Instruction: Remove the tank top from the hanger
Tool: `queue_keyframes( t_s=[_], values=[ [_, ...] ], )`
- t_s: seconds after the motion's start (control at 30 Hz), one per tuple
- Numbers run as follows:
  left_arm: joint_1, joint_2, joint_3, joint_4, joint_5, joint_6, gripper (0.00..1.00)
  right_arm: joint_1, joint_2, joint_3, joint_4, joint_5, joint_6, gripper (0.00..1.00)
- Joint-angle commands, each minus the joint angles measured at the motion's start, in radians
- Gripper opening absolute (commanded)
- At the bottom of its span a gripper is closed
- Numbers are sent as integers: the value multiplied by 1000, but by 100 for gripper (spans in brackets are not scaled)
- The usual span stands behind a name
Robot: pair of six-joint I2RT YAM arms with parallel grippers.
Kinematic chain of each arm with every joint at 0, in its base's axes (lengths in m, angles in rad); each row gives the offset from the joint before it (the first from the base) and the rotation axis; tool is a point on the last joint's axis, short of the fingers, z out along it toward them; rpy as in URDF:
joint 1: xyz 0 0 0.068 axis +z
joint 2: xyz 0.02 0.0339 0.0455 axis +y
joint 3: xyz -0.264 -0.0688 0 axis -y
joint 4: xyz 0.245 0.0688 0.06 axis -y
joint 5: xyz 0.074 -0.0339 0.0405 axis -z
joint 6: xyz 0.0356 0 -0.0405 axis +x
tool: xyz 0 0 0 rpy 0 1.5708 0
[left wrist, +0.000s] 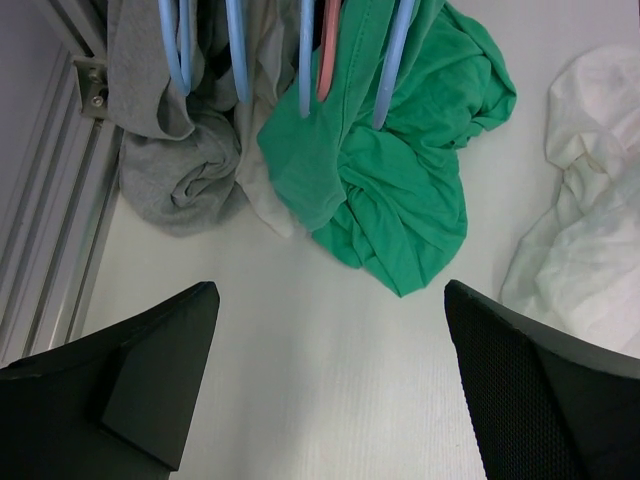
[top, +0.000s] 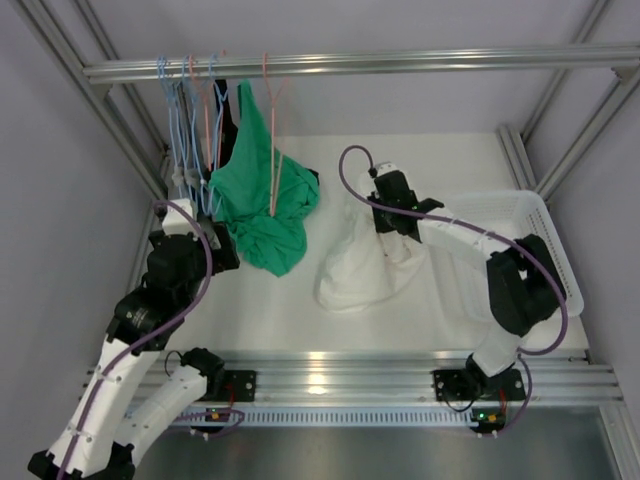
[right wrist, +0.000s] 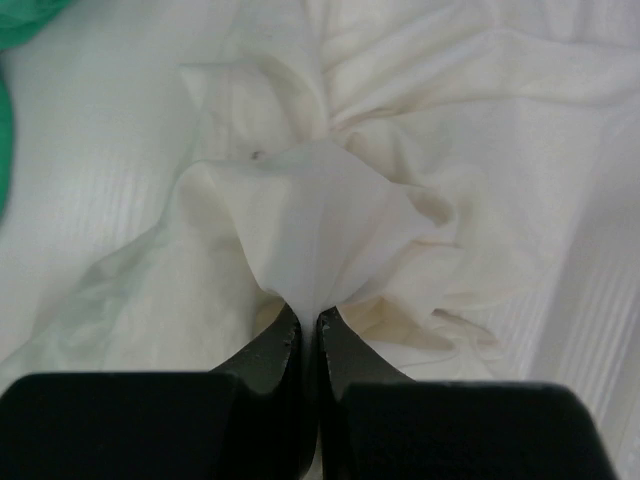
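The white tank top (top: 365, 270) lies crumpled on the table, off any hanger; its edge shows at the right of the left wrist view (left wrist: 590, 230). My right gripper (top: 398, 235) is shut on a raised fold of the tank top (right wrist: 330, 210), the fabric pinched between the tips (right wrist: 309, 320). The pale pink hanger (top: 273, 150) hangs from the rail in front of the green garment, but the left wrist view doesn't show the hanger. My left gripper (left wrist: 328, 295) is open over bare table near the left (top: 222, 252), holding nothing.
A green garment (top: 265, 215) hangs from the rail (top: 360, 65) and pools on the table. Light blue hangers (top: 180, 110), a dark garment (top: 228, 120) and a grey garment (left wrist: 170, 160) crowd the back left. A white basket (top: 520, 230) stands at the right.
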Motion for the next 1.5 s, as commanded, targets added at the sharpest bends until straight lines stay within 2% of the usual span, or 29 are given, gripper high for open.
queue_keyframes(
  t_s=[0.0,0.13,0.3,0.4,0.43,0.5,0.6,0.73,0.77,0.97,1.17,1.3,1.47],
  values=[
    [5,-14,-19,82,-15,1,99,-52,30,124,24,4,-42,0],
    [6,-23,-24,88,-23,2,99,-49,31,114,24,-38,-29,0],
    [6,-16,-28,99,-19,2,99,-41,-250,132,-7,-78,-1,0],
    [9,-8,-33,99,-2,-2,99,-41,-354,320,-152,-49,-39,0],
    [11,-9,-36,99,1,-2,99,-43,-356,471,-209,-38,-55,0],
    [12,-14,-38,99,-2,-4,99,-44,-330,627,-353,21,-87,0],
    [13,-25,-41,101,-2,-4,99,-105,-260,1005,-473,68,-134,0],
    [16,-13,-47,104,6,-7,99,-158,-116,1394,-570,65,-153,0],
    [14,-9,-48,104,11,-5,99,-170,-99,1430,-562,74,-156,0],
    [14,-2,-58,108,60,-7,99,-241,-207,1399,-300,236,-223,0],
    [14,1,-59,113,83,-5,99,-259,-206,1427,-260,572,-453,0],
    [14,18,-61,116,109,-4,99,-392,-233,1360,-249,657,-394,0],
    [14,18,-62,117,124,-4,99,-457,-229,1324,-244,758,-377,0]
  ],
)
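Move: The right hand, its fingers already shut on the white tank top, has the white basket's middle about 26 cm to its right, 13 cm back and some 9 cm below. The green top hangs roughly 20 cm to this hand's left, 4 cm back and about level in height. From the left hand, open and empty, the basket lies some 55 cm to the right, about 2 cm ahead and 24 cm down. Still pinching the tank top, the right hand hoists it some 55 cm, then swings right above the basket. ##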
